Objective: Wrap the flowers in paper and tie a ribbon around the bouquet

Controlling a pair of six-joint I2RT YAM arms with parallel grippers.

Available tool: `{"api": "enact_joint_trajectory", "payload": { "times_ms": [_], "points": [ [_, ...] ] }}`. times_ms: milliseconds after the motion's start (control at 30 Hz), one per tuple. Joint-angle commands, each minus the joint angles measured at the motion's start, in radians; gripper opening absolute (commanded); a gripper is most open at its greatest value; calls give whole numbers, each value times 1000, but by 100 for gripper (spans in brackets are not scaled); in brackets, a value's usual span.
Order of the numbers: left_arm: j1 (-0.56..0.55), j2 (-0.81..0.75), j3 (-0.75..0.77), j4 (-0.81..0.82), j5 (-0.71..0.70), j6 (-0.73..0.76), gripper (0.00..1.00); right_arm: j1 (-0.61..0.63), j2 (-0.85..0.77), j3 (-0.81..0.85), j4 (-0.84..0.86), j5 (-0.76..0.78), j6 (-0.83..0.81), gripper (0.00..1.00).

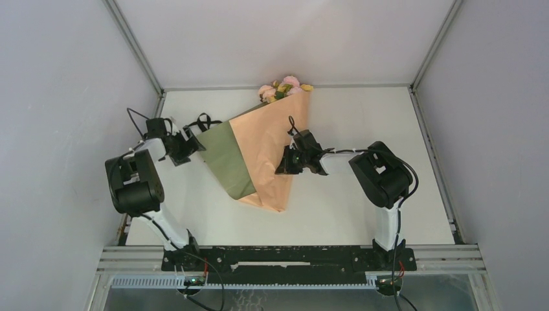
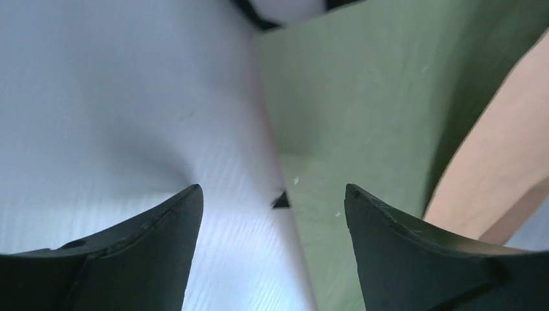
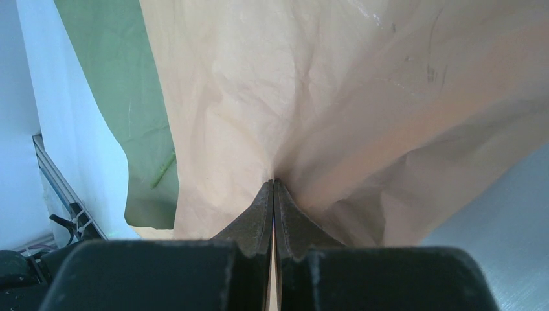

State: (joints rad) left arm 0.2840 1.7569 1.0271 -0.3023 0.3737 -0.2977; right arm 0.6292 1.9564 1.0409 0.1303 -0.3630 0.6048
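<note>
The paper [image 1: 265,152] lies folded peach-side up over the flowers [image 1: 285,87], whose pink and yellow blooms stick out at its far end. An olive green flap [image 1: 226,159] spreads flat to the left. My left gripper [image 1: 194,144] is open at that flap's left corner. In the left wrist view its jaws [image 2: 272,194] straddle the green edge [image 2: 362,97] and hold nothing. My right gripper [image 1: 286,162] is shut on the peach paper's right edge, and the sheet [image 3: 311,84] puckers at the jaws [image 3: 273,183]. I cannot make out the ribbon; a small black tip [image 2: 280,201] shows at the paper's edge.
The white table [image 1: 369,116] is enclosed by grey walls and a metal frame [image 1: 158,87]. A black base rail [image 1: 291,258] runs along the near edge. Black cable loops [image 1: 204,120] rise from both wrists.
</note>
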Motion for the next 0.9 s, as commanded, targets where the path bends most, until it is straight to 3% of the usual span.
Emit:
{"api": "enact_joint_trajectory", "payload": {
  "times_ms": [0, 367, 567, 867],
  "points": [
    [-2, 66, 73, 70, 83, -61, 82, 6, -24, -11, -7, 35, -21, 6],
    [-37, 145, 119, 127, 147, -89, 48, 0, -32, -10, -24, 38, -34, 6],
    [-41, 49, 62, 180, 199, -82, 3, -5, -16, -11, -17, 22, -25, 6],
    [-114, -158, 18, 157, 329, 3, 0, -17, -7, -28, 19, 0, 14, 6]
  ]
}}
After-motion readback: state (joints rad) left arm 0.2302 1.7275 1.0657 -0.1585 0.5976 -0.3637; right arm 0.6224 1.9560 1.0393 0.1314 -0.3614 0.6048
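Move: The green paper's free left corner lies about 6 cm ahead of the left hand, 2 cm to its right and some 2 cm below. The ribbon loops sit roughly 11 cm ahead and 4 cm to the right, and the peach flap's middle lies about 25 cm right and 1 cm ahead. The right hand's fingertips already rest on that flap, its middle 7 cm ahead and 2 cm left; the green corner is 12 cm ahead and 25 cm left. Low over the table, the left hand slides its open fingers forward about 4 cm and slightly right onto the green paper's left corner, closing until they pinch it, then lifts the corner some 6 cm while drifting right towards the peach flap, the fingertips swinging up and forward a little. The right hand stays put, fingers nearly shut, and keeps the peach flap held down. ##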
